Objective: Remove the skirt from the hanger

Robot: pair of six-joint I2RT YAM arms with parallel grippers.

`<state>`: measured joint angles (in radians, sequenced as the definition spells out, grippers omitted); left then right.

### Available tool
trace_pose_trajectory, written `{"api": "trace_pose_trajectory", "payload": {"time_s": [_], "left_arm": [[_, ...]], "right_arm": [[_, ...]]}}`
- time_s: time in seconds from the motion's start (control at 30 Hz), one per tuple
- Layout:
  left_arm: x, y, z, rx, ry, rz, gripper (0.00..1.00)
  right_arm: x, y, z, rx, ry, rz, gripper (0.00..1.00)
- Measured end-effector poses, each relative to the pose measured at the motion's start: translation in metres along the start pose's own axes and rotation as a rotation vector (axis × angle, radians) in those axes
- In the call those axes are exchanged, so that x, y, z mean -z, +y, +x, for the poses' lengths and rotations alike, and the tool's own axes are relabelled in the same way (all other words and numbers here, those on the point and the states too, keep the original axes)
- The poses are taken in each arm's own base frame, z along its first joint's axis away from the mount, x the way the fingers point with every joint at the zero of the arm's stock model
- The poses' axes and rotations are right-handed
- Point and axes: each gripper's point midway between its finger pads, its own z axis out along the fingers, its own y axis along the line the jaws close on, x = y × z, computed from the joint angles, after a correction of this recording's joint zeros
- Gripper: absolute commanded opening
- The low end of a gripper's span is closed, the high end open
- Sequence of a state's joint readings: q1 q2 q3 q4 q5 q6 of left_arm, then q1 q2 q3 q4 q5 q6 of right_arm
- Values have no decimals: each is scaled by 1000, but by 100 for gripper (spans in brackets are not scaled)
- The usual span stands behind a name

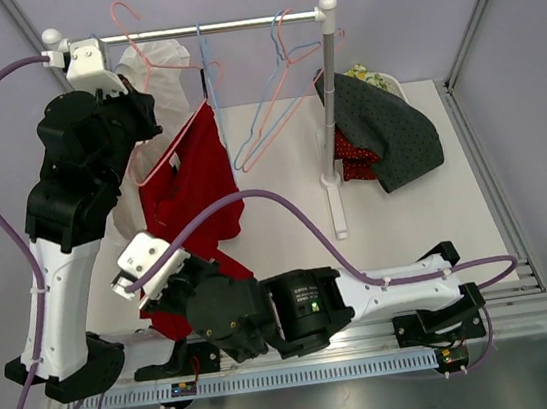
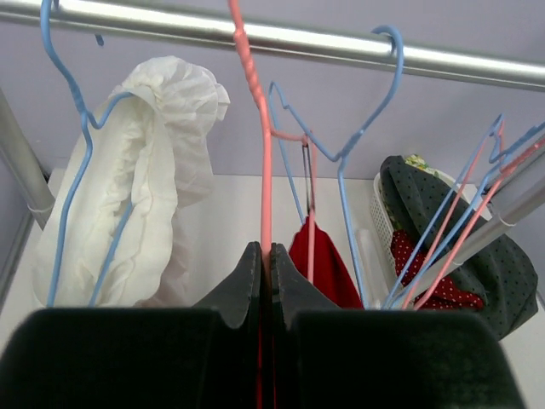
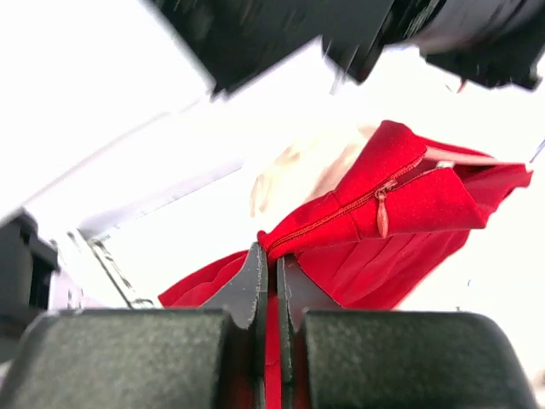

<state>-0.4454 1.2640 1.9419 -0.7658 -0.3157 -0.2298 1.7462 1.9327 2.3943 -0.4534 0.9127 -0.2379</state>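
The red skirt [image 1: 195, 180] hangs from a pink wire hanger [image 1: 167, 144] at the left of the rack and trails down to the table's near edge. My left gripper [image 1: 151, 118] is high up beside the rail, shut on the pink hanger [image 2: 266, 170]; its gripper [image 2: 266, 256] pinches the wire just below the neck. A bit of the skirt [image 2: 328, 264] shows behind the jaws. Nearer, and about as high, my right gripper [image 1: 162, 302] is shut on the skirt's edge. In the right wrist view that gripper [image 3: 272, 260] clamps the fabric of the skirt [image 3: 400, 230] next to the zip seam.
A white garment [image 1: 162, 63] on a blue hanger [image 2: 68, 85] hangs left of the skirt. Empty blue and pink hangers [image 1: 275, 103] hang from the rail [image 1: 230, 26]. The rack post [image 1: 331, 106] stands mid-table. A basket [image 2: 377, 213] holding dark dotted cloth [image 1: 395, 133] sits back right.
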Motion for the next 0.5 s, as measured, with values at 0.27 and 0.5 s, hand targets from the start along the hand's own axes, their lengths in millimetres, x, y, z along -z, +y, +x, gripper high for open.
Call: {"api": "trace_pose_trajectory", "payload": {"time_s": [0.27,0.5], "left_arm": [[-5,1,-5,-95,46,-13,0],[3,6,-4,-133,66,-21,0]], "right_arm": [[27,0,13,37,39,48,0],[49,-8,27,39,48,38,0]]}}
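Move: The right gripper already pinches the red skirt's waistband by the zip; the pink hanger's right end, where the skirt's black loops hang, lies some 25 cm ahead of this hand, 11 cm to its right and a little above. From the left gripper, shut on the hanger's left side, that end is about 12 cm ahead and 8 cm right. An empty blue hanger stands roughly 5 cm to the right of that end and 6 cm beyond it; the white garment is about 20 cm ahead of the left hand, 8 cm left and lower. Keep the right fingers shut on the waistband and draw the skirt about 5 cm to the right, easing back and down some 2 cm each, so that the waist comes off the hanger's lower bar. Keep the left gripper's hold on the pink hanger nearly in place, only rolling it roughly 10 degrees so its left side rises. ##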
